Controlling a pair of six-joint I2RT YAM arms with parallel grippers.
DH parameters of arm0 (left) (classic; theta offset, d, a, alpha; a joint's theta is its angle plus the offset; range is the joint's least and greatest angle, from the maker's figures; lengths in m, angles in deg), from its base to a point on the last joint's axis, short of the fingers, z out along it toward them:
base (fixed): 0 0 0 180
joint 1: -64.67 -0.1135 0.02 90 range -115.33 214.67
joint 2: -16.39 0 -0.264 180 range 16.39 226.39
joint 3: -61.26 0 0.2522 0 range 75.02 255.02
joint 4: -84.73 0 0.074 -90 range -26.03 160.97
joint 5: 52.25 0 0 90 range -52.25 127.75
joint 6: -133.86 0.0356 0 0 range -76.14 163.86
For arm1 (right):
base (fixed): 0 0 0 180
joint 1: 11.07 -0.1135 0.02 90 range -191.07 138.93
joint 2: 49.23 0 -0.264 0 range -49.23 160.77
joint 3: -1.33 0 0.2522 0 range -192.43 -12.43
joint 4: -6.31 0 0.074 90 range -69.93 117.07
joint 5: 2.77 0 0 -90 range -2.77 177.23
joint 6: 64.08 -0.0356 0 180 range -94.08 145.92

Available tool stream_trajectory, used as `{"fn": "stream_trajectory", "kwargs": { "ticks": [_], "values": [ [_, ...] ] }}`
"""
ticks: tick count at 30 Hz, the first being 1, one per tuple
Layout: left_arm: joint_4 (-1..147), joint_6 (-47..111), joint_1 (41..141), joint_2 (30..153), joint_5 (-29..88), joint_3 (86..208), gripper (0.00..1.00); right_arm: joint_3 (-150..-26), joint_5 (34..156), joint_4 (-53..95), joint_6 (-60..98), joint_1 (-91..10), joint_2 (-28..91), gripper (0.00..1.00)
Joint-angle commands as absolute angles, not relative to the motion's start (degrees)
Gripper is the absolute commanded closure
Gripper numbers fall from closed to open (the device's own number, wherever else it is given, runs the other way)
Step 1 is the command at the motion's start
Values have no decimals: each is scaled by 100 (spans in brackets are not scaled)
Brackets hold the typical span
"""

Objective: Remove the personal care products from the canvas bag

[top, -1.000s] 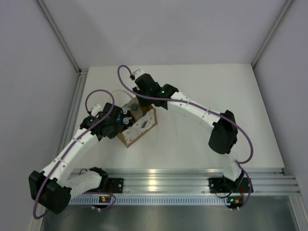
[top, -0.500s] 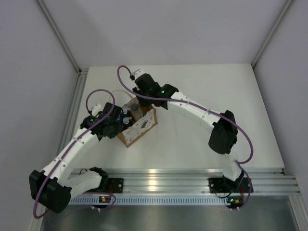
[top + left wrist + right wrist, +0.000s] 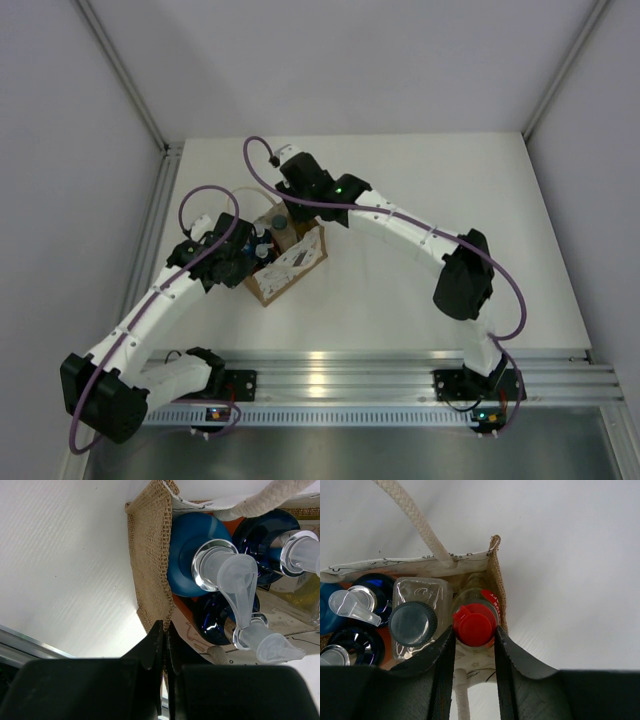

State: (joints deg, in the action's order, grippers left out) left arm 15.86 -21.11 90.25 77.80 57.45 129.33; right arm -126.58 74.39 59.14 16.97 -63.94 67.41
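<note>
The canvas bag [image 3: 291,264] stands left of the table's middle. My left gripper [image 3: 165,626] is shut on the woven rim of the bag [image 3: 150,570]. Beside it inside are blue bottles with clear pump spouts [image 3: 235,575]. My right gripper [image 3: 474,629] is shut on the red cap of the yellow bottle [image 3: 472,622], which stands in the bag's corner [image 3: 496,575]. Next to it is the pale bottle with a dark cap [image 3: 413,624]. Blue bottles [image 3: 370,597] show further left.
The bag's white rope handle [image 3: 415,520] arches over the opening above the bottles. The white table [image 3: 430,200] is bounded by grey walls, with a metal rail [image 3: 380,375] along the near edge where both arm bases sit.
</note>
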Motion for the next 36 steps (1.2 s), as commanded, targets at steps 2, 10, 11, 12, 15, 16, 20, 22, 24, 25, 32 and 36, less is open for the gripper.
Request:
{"fn": "stream_trajectory", "kwargs": {
  "ticks": [2,10,11,12,15,16,20,22,24,25,32,36],
  "values": [
    [1542,-2083,9015,7835,5620,12855,100,-13126,7422,5663,1784,-6513,6107,100],
    [1542,-2100,9015,7862,5611,12820,100,-13143,7370,5681,1880,-6513,5818,100],
    [1551,-2091,9015,7862,5612,12820,100,-13152,7352,5681,1889,-6513,5791,100],
    [1543,-2100,9015,7862,5612,12820,100,-13152,7343,5681,1889,-6521,5765,100],
    [1543,-2109,9015,7879,5612,12820,100,-13213,7343,5681,1916,-6513,5703,100],
    [1542,-2100,9015,7888,5612,12820,100,-13257,7352,5681,1916,-6513,5668,100],
    [1551,-2109,9015,7888,5612,12820,100,-13336,7343,5681,1933,-6513,5562,100],
    [1551,-2109,9015,7906,5612,12820,100,-13398,7335,5681,1933,-6513,5492,100],
    [1543,-2109,9015,7906,5612,12811,100,-13459,7352,5690,1933,-6521,5448,100],
    [1551,-2117,9015,7906,5612,12811,100,-13529,7352,5672,1942,-6513,5404,100],
    [1551,-2118,9007,7932,5629,12819,100,-13776,7229,5681,2030,-6513,5158,100],
    [1551,-2126,9007,7958,5620,12820,100,-13899,7133,5681,2030,-6513,5026,100]
  ]
}}
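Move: My right fingers already hold the red-capped bottle by its cap, its middle straight below them by about 8 cm. The grey-capped bottle stands some 4 cm to its left and 3 cm nearer me, and the dark blue pump bottle about 8 cm left and 5 cm nearer. From my left hand, which has the bag's left rim pinched, the red-capped bottle is roughly 13 cm ahead and 13 cm to the right, its middle slightly lower. I keep my right grip on the red cap and pull the bottle up out of the canvas bag by about 12 cm, easing off at first with a small drift back and to the right, then rising quickly while the wrist tips up some 10 degrees. My left hand stays where it is, keeping the bag's left rim pinched. ##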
